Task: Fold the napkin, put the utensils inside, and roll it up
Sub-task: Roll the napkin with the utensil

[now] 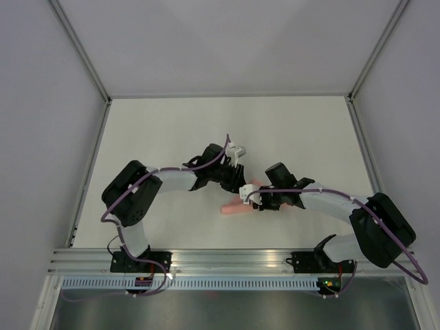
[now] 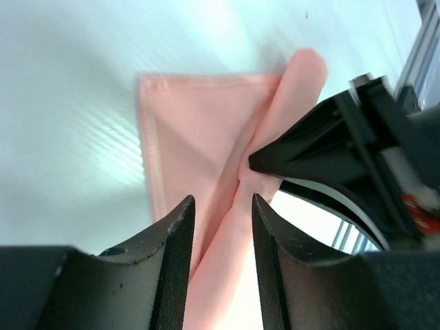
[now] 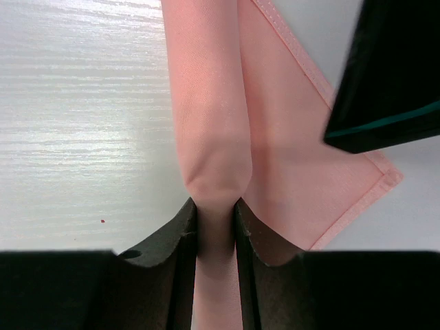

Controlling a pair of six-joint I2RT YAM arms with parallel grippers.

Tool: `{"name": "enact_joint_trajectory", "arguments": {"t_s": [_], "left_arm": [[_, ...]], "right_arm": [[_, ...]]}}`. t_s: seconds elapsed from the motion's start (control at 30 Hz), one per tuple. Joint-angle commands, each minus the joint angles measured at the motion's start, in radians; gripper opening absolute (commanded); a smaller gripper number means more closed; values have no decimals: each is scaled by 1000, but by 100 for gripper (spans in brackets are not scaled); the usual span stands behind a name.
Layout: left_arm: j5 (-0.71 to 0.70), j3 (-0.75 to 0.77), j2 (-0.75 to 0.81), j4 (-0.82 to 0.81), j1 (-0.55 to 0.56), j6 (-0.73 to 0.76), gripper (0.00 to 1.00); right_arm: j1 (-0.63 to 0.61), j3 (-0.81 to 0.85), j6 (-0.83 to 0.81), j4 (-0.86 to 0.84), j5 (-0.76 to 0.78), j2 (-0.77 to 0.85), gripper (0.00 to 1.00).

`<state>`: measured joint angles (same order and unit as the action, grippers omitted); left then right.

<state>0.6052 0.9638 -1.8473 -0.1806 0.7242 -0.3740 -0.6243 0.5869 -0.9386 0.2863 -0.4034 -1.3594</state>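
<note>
The napkin (image 1: 231, 207) is a pale pink roll with a flat flap still spread on the table beside it. In the right wrist view the rolled napkin (image 3: 206, 103) runs up the middle, and my right gripper (image 3: 215, 206) is shut on it, squeezing the roll narrow between the fingers. In the left wrist view the napkin (image 2: 275, 130) lies beyond the fingers of my left gripper (image 2: 221, 206), which stands open above the roll with slack on its left side. The grippers meet over the roll, left gripper (image 1: 237, 182) and right gripper (image 1: 251, 197). The utensils are hidden.
The white table (image 1: 172, 130) is walled by pale panels with metal rails at its edges. A slotted rail (image 1: 227, 282) runs along the near edge between the arm bases. The right arm's black finger (image 2: 323, 148) crowds the left wrist view.
</note>
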Motion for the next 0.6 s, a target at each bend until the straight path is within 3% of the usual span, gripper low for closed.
{"name": "enact_joint_trajectory", "arguments": {"t_s": [0.0, 0.2, 0.33, 0.57], "left_arm": [[-234, -91, 163, -187, -8, -65, 43], [-508, -393, 388, -523, 1, -66, 43], [-747, -540, 470, -617, 66, 12, 45], [-1047, -579, 441, -740, 357, 372, 47]], "right_arm": [[14, 33, -37, 209, -86, -93, 21], [90, 184, -136, 393, -187, -258, 21], [123, 284, -190, 499, -232, -380, 22], [158, 424, -221, 597, -241, -575, 22]]}}
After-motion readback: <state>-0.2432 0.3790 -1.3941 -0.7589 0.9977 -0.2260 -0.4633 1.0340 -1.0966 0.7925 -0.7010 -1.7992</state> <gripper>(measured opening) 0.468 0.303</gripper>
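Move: The left hand, empty and part open, is just clear of the napkin roll. The roll's left end lies about 6 cm to its left, 5 cm back and 4 cm below; the loose flap is about 3 cm to its right and 5 cm below, level fore and aft. The right hand's grip point is 8 cm right, 5 cm back and 4 cm below it. From the right hand, the roll's left end is about 14 cm left, practically level. Keeping the napkin roll pinched low at the table, the right hand rolls its wrist forward nearly 30 degrees with barely a centimetre of travel, turning the roll towards the flap. The empty left hand rises some 5 cm and swings left about 8 cm, away from the right hand, first edging forward, then curving back towards the base; its top tips back some 40 degrees, it turns counter-clockwise, and the fingers stay part open. ##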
